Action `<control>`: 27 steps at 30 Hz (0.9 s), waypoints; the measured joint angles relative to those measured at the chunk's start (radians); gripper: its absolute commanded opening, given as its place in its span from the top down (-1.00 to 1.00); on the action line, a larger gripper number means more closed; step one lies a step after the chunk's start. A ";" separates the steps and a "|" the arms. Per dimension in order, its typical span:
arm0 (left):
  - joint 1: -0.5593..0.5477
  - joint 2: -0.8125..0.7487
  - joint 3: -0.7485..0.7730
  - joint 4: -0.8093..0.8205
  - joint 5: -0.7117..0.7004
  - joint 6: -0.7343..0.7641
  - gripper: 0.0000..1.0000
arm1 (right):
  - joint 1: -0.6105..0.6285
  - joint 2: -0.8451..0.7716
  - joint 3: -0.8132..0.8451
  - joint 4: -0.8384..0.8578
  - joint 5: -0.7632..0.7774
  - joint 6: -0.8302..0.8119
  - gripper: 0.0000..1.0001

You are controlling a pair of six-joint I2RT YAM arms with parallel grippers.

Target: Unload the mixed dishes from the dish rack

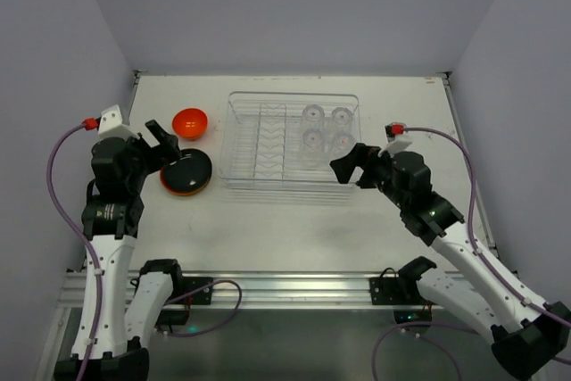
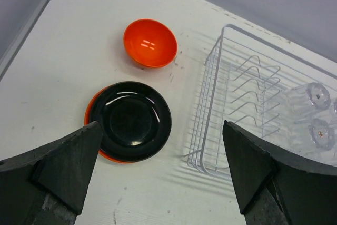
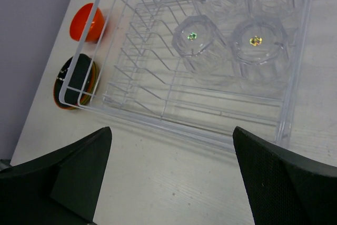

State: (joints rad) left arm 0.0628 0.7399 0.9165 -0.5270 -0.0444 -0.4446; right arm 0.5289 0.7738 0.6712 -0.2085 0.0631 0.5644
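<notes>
The clear dish rack (image 1: 245, 180) stands mid-table and holds several clear ribbed tumblers (image 1: 326, 129) upside down in its right half; they also show in the right wrist view (image 3: 231, 35). Left of the rack lies a stack of plates with the black plate (image 1: 187, 169) on top, also in the left wrist view (image 2: 130, 119), over a red-orange one (image 2: 90, 110). The orange bowl (image 1: 190, 122) sits behind the stack. My left gripper (image 1: 163, 144) is open and empty just left of the stack. My right gripper (image 1: 350, 165) is open and empty at the rack's near right corner.
White walls close the table on the left, back and right. The rack's left half (image 3: 152, 72) holds only thin wire dividers. An aluminium rail (image 1: 294, 287) with the arm bases runs along the near edge.
</notes>
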 measured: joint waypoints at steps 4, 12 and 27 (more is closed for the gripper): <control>-0.010 -0.001 -0.015 -0.008 0.018 0.046 -1.00 | 0.000 0.176 0.153 -0.013 -0.025 0.000 -0.98; -0.021 -0.008 -0.150 -0.015 0.045 0.071 -1.00 | 0.032 0.605 0.523 -0.113 0.139 -0.035 -0.98; -0.040 -0.038 -0.158 0.006 0.108 0.072 -1.00 | 0.040 1.043 0.903 -0.342 0.112 -0.349 -0.98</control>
State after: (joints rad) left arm 0.0223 0.7021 0.7589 -0.5213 0.0635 -0.3725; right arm 0.5694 1.8168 1.5742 -0.5503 0.1749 0.2150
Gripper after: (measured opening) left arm 0.996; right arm 0.989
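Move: The near-left glass in the rack stands about 18 cm ahead of the right hand, 7 cm to its left and 12 cm below. The near-right glass is level with that glass, some 8 cm to its right; the far-left glass is about 7 cm beyond it. From the left hand, the near-left glass lies roughly 16 cm ahead, 38 cm to the right and 17 cm lower. Open right hand reaches 16 cm forward, also left, tipping down towards the near-left glass; left hand sinks 6 cm. ##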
